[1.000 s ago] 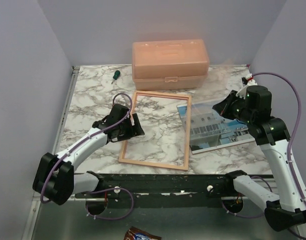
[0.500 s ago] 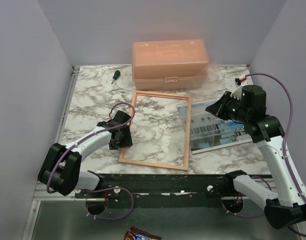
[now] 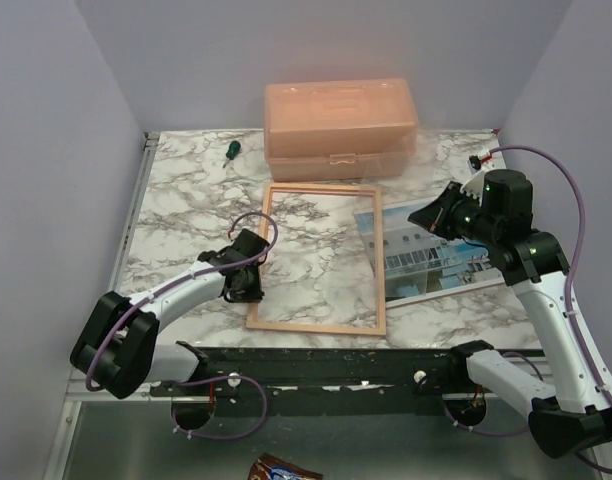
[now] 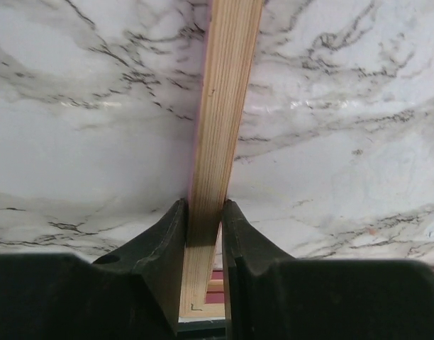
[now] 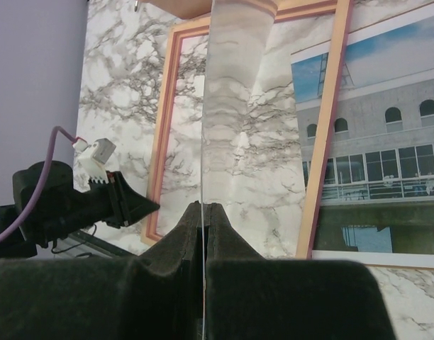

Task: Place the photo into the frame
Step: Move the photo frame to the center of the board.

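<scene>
The frame lies flat on the marble table, its pale wood side up, and its right rail overlaps the left edge of the photo. My left gripper is shut on the near part of the frame's left rail. In the left wrist view both fingers press that wooden rail at the gripper. My right gripper hovers above the photo's far edge, shut on a thin clear sheet seen edge-on between its jaws. The right wrist view also shows the frame and photo.
A peach plastic box stands at the back, just beyond the frame. A green-handled screwdriver lies to the box's left. Grey walls close in on both sides. A black rail runs along the table's near edge.
My left gripper has slid toward the near edge and closed on the frame's left rail. The frame's near end has shifted slightly right. The right gripper moved a little left a second ago, then held still.
</scene>
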Robot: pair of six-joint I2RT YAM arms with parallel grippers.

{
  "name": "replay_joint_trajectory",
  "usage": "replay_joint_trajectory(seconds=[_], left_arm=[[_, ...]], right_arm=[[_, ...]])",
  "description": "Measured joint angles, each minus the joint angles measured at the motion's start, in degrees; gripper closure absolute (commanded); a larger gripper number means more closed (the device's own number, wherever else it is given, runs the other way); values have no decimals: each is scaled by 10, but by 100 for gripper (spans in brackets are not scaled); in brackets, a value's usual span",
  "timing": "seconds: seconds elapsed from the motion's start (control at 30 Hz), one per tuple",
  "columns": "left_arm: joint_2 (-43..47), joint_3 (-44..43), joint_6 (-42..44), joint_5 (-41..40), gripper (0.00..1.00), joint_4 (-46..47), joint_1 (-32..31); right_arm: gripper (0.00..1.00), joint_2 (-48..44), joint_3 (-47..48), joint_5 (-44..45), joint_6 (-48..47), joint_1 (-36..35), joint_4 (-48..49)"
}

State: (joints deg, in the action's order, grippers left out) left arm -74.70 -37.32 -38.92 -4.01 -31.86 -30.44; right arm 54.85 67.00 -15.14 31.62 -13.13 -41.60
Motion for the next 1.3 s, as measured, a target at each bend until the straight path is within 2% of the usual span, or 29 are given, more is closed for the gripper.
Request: replay_joint_trajectory(seconds=[0.17, 0.4, 0.73, 0.93, 0.97, 1.0, 1.03, 1.1, 1.17, 1.3], left_arm=[[16, 9, -31, 1, 97, -5, -54], [21, 9, -80, -1, 100, -14, -132], [22, 19, -96, -1, 100, -7, -151], [58, 50, -90, 0, 100, 23, -152], [62, 53, -89, 0, 98, 26, -152], [65, 56, -89, 0, 86, 26, -152], [69, 58, -87, 0, 68, 26, -152], [76, 61, -82, 0, 41, 22, -154], [83, 63, -80, 2, 30, 18, -155], [105, 62, -74, 11, 28, 14, -150]], right_arm=[[99, 0, -5, -9, 6, 0, 8], [99, 0, -24, -27, 14, 0, 23], [99, 24, -37, -73, 14, 0, 51], [99, 50, -52, -113, 14, 0, 72], [99, 50, -54, -117, 14, 0, 76], [99, 50, -55, -120, 14, 0, 79], [99, 50, -55, -124, 14, 0, 83], [99, 51, -55, -130, 13, 0, 96], [99, 54, -55, -136, 13, 0, 106], [99, 70, -55, -150, 9, 0, 119]])
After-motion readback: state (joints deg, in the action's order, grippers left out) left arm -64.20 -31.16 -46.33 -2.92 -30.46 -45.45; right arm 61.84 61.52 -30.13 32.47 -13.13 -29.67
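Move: My left hand already grips the frame's left bar, about 8 cm forward of its near-left corner. The frame's middle lies some 17 cm to my left hand's right and 9 cm ahead; the board's near edge is about 14 cm straight back, and the photo's middle some 46 cm right and 12 cm ahead. From my right hand, high up with the clear sheet, the frame's middle is about 22 cm left, 2 cm ahead and 28 cm below. Keeping my pinch on the left bar, I drag the frame level across the board, about 5 cm back towards its near edge and nearly as far to the right, then hold there before spreading my left fingers wide and starting to lift off the bar. Meanwhile my right hand, still pinching the clear sheet, drifts about 5 cm left and sinks a little. ##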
